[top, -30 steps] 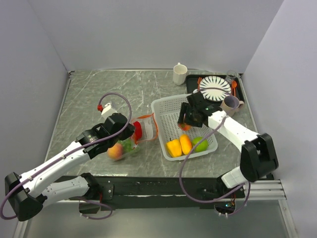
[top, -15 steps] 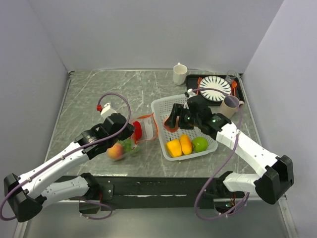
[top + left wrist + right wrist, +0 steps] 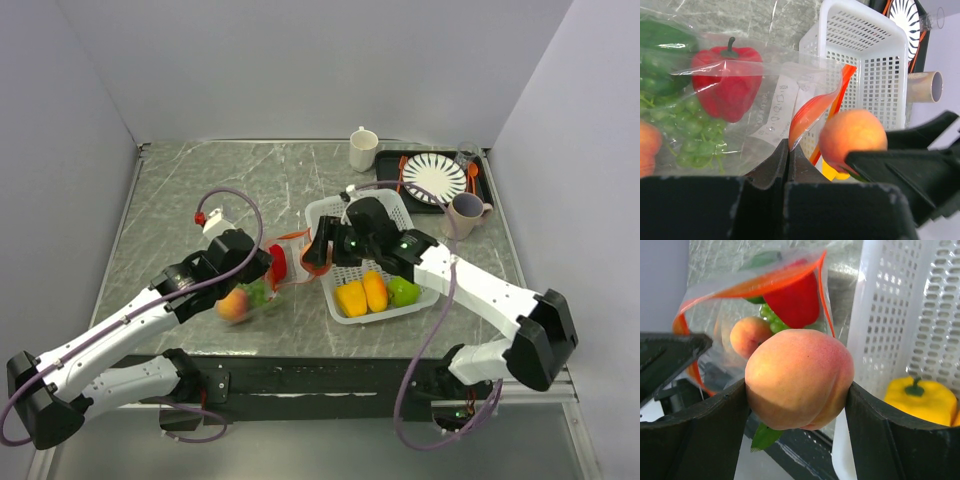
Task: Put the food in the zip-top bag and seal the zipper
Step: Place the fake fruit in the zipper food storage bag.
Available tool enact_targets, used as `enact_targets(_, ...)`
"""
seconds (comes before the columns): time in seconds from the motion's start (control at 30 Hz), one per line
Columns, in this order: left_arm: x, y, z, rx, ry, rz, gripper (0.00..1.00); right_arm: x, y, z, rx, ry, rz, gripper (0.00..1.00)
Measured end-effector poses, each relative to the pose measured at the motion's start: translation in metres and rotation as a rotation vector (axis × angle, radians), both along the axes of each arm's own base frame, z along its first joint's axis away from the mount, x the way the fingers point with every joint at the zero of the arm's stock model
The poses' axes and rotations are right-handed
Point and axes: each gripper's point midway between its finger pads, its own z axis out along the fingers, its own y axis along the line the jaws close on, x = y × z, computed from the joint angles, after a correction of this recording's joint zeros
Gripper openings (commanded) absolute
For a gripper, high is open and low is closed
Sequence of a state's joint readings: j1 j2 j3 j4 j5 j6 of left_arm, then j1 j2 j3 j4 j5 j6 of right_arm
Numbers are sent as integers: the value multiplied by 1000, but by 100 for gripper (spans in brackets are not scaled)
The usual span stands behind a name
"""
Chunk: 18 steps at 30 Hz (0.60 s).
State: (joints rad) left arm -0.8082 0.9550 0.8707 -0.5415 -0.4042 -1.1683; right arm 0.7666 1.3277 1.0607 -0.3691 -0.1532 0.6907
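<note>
My left gripper (image 3: 266, 262) (image 3: 788, 146) is shut on the near edge of the zip-top bag (image 3: 262, 284) (image 3: 765, 107), holding its mouth up toward the basket. The orange-red zipper (image 3: 839, 97) (image 3: 757, 286) rims the open mouth. Through the clear plastic I see a red pepper (image 3: 727, 82) (image 3: 796, 302), green grapes (image 3: 692, 142) and a peach (image 3: 746, 335). My right gripper (image 3: 318, 250) (image 3: 797, 386) is shut on another peach (image 3: 800, 377) (image 3: 853, 138), just in front of the bag's mouth. A yellow pepper (image 3: 350, 298) (image 3: 920, 399), an orange piece (image 3: 374, 290) and a green pepper (image 3: 404, 291) lie in the basket.
The white mesh basket (image 3: 345, 213) (image 3: 880, 60) (image 3: 920, 315) stands right beside the bag's mouth. Behind it are a white mug (image 3: 363, 149), a black tray (image 3: 392, 165) with a striped plate (image 3: 433, 178), and a brownish mug (image 3: 464, 212). Grey walls close in both sides.
The right arm has swung left from over the basket to the bag's mouth, carrying the peach. The left arm and the bag have stayed put.
</note>
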Motion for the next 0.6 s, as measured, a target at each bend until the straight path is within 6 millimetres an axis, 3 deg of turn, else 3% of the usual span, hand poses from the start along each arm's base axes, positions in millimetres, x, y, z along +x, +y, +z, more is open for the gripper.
enact_targets(0.2, -2, 0, 3, -15, -5, -4, 1, 9, 28, -1, -5, 4, 40, 41)
enact_targets(0.27, -2, 0, 4, -17, -5, -6, 1, 10, 38, 2, -3, -1, 59, 52)
enact_targets(0.3, -3, 0, 4, -18, -5, -7, 1, 11, 43, 2, -6, -2, 68, 66)
enact_targets(0.4, -3, 1, 3, -19, -4, -8, 1, 13, 53, 4, -19, -12, 88, 79)
enact_targets(0.5, -4, 1, 3, -19, -4, -8, 1, 14, 49, 1, -58, -22, 79, 96)
enact_targets(0.6, -4, 1, 4, -22, -7, -8, 1, 16, 34, 1, -114, -46, 47, 100)
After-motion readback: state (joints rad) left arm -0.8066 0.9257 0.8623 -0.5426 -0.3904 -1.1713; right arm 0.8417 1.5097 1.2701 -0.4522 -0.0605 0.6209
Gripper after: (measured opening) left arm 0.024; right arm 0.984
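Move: The open mouth of the zip-top bag lies about 5 cm to the left of the right hand, which already holds the peach, some 2 cm ahead and 3 cm below. Through it, about 10 cm left, 6 cm ahead and 9 cm below the hand, sits the red pepper. In the basket a yellow pepper lies some 7 cm right, 2 cm back and 9 cm down. From the left hand, still pinching the rim, the mouth is about 6 cm right, 2 cm ahead and 1 cm below. The peach, already gripped, is carried about 5 cm left and slightly forward by the right hand, almost level, into the bag's mouth towards the red pepper. There the right fingers spread to fully open and let go of the peach, and the hand starts back to the right by about 2 cm. The left hand keeps its closed pinch on the rim, holding the mouth open. ##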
